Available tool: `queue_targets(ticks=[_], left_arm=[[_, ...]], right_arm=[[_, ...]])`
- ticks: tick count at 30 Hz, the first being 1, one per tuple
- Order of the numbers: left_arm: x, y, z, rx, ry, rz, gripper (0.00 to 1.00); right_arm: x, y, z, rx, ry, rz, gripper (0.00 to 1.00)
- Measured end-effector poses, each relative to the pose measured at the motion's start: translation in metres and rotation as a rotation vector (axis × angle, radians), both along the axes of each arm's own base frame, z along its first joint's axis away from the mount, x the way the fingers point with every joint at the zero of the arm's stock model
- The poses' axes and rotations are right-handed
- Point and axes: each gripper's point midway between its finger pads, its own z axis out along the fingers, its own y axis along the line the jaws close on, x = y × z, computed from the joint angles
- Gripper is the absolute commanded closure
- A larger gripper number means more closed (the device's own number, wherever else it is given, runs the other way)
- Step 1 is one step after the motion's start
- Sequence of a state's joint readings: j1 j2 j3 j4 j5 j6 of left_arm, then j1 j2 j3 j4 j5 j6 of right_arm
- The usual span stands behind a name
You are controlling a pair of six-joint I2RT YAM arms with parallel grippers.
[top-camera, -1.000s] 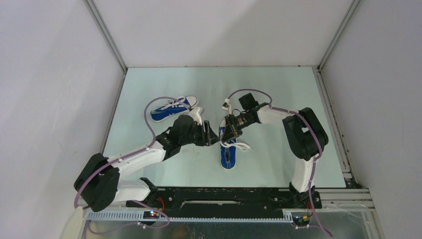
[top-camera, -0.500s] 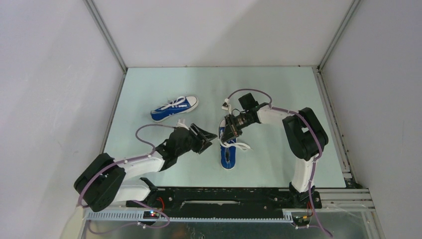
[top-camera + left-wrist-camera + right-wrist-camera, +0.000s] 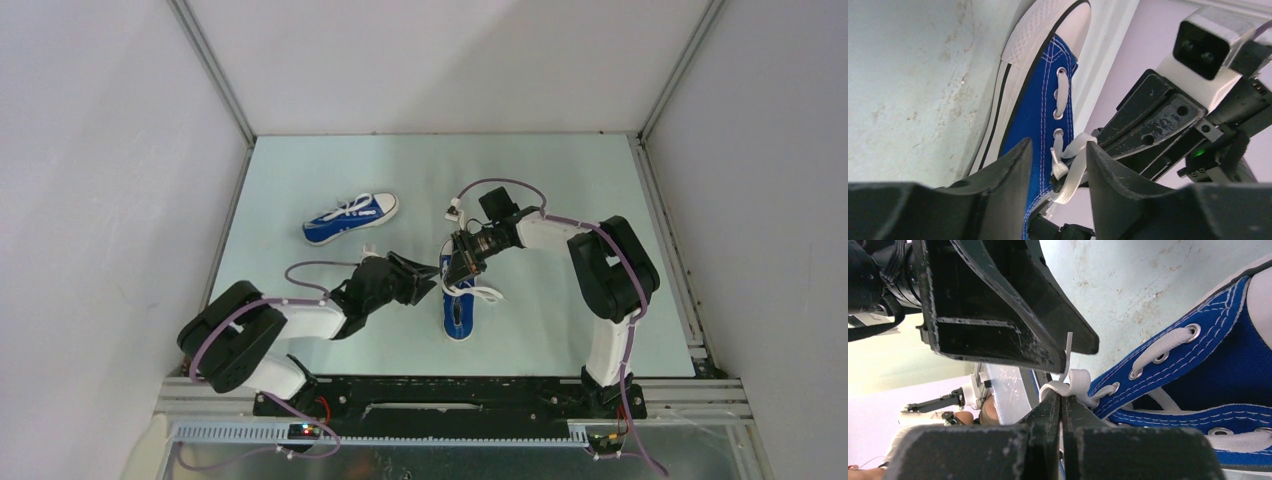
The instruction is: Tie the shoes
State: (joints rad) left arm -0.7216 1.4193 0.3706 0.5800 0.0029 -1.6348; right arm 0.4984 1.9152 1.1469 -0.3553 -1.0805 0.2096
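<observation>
One blue shoe lies in the middle of the table, toe toward the back, with loose white laces trailing to its right. The second shoe lies at the back left, away from both arms. My right gripper is shut on a white lace just beside the top eyelets of the middle shoe. My left gripper stands open right next to it, with a loop of that lace hanging between its fingers, not pinched.
White enclosure walls and aluminium frame rails border the pale green table. The right gripper's body fills the space just past my left fingers. Purple cables loop off both arms.
My left arm has moved slightly lower; its gripper stays beside the middle shoe. The right arm and its hold on the lace are unchanged.
</observation>
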Motion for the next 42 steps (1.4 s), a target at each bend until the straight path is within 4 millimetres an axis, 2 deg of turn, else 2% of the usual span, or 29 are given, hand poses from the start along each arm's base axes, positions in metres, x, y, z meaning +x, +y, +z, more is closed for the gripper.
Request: queue_targets(ticks=[2,4,5,6,8,10,18,21,26,29,36,42], left_arm=[[0.0,-0.005,-0.001,-0.008,0.008,-0.005,0.65],[-0.002,-0.011,-0.002,-0.017,0.01,-0.013,0.83],[-0.002,-0.012,-0.001,-0.024,0.011,-0.012,0.87],[-0.003,-0.013,-0.001,-0.026,0.01,-0.014,0.96],[-0.002,-0.014,-0.001,-0.034,0.011,-0.008,0.99],[0.0,-0.014,0.0,-0.038,0.004,-0.001,1.0],[0.001,-0.002,0.0,-0.015,-0.022,0.038,1.0],[0.003,0.005,0.007,0.017,-0.055,0.054,1.0],[0.008,0.013,0.017,0.099,-0.101,0.061,1.0],[0.011,0.016,0.022,0.135,-0.125,0.069,1.0],[0.013,0.033,0.024,0.237,-0.156,0.08,1.0],[0.022,0.043,0.038,0.294,-0.21,0.087,1.0]], right_arm=[[0.0,0.0,0.0,0.0,0.0,0.0,1.0],[0.0,0.0,0.0,0.001,-0.001,0.001,1.0],[0.0,0.001,0.0,0.001,-0.002,0.001,0.99],[0.0,0.001,0.0,0.002,-0.003,0.002,0.99],[0.0,0.001,0.0,0.003,-0.005,0.002,0.91],[0.0,0.001,0.0,0.003,-0.006,0.002,0.78],[0.004,-0.006,-0.003,-0.039,-0.007,-0.025,0.65],[0.01,-0.018,0.003,-0.068,-0.032,-0.071,0.6],[0.016,-0.05,0.019,-0.113,-0.124,-0.183,0.53],[0.017,-0.067,0.02,-0.165,-0.174,-0.244,0.51],[0.008,-0.1,-0.009,-0.404,-0.283,-0.341,0.47],[-0.01,-0.099,-0.034,-0.605,-0.396,-0.275,0.4]])
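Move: The held bit of lace, clamped in the right hand's shut fingertips, lies between the left hand's half-open fingers, about 2 cm right of and 1 cm below the left hand. From the left hand, the blue shoe's middle is some 5 cm right, 2 cm back and 6 cm down; the other shoe is 14 cm ahead and 17 cm left. The right hand's next target, the loose lace loop beside the shoe, is about 8 cm right, 2 cm back and 6 cm below it. The left fingers shut on the held lace while edging about 1.5 cm right, and then the right fingers open and let go. The left hand draws the lace left by some 5 cm, rising about 4 and going a little forward. The right hand swings about 10 cm right over the shoe, rising slightly, then sinks about 5 cm towards the loose lace, fingers widening and tipping steeply down. ##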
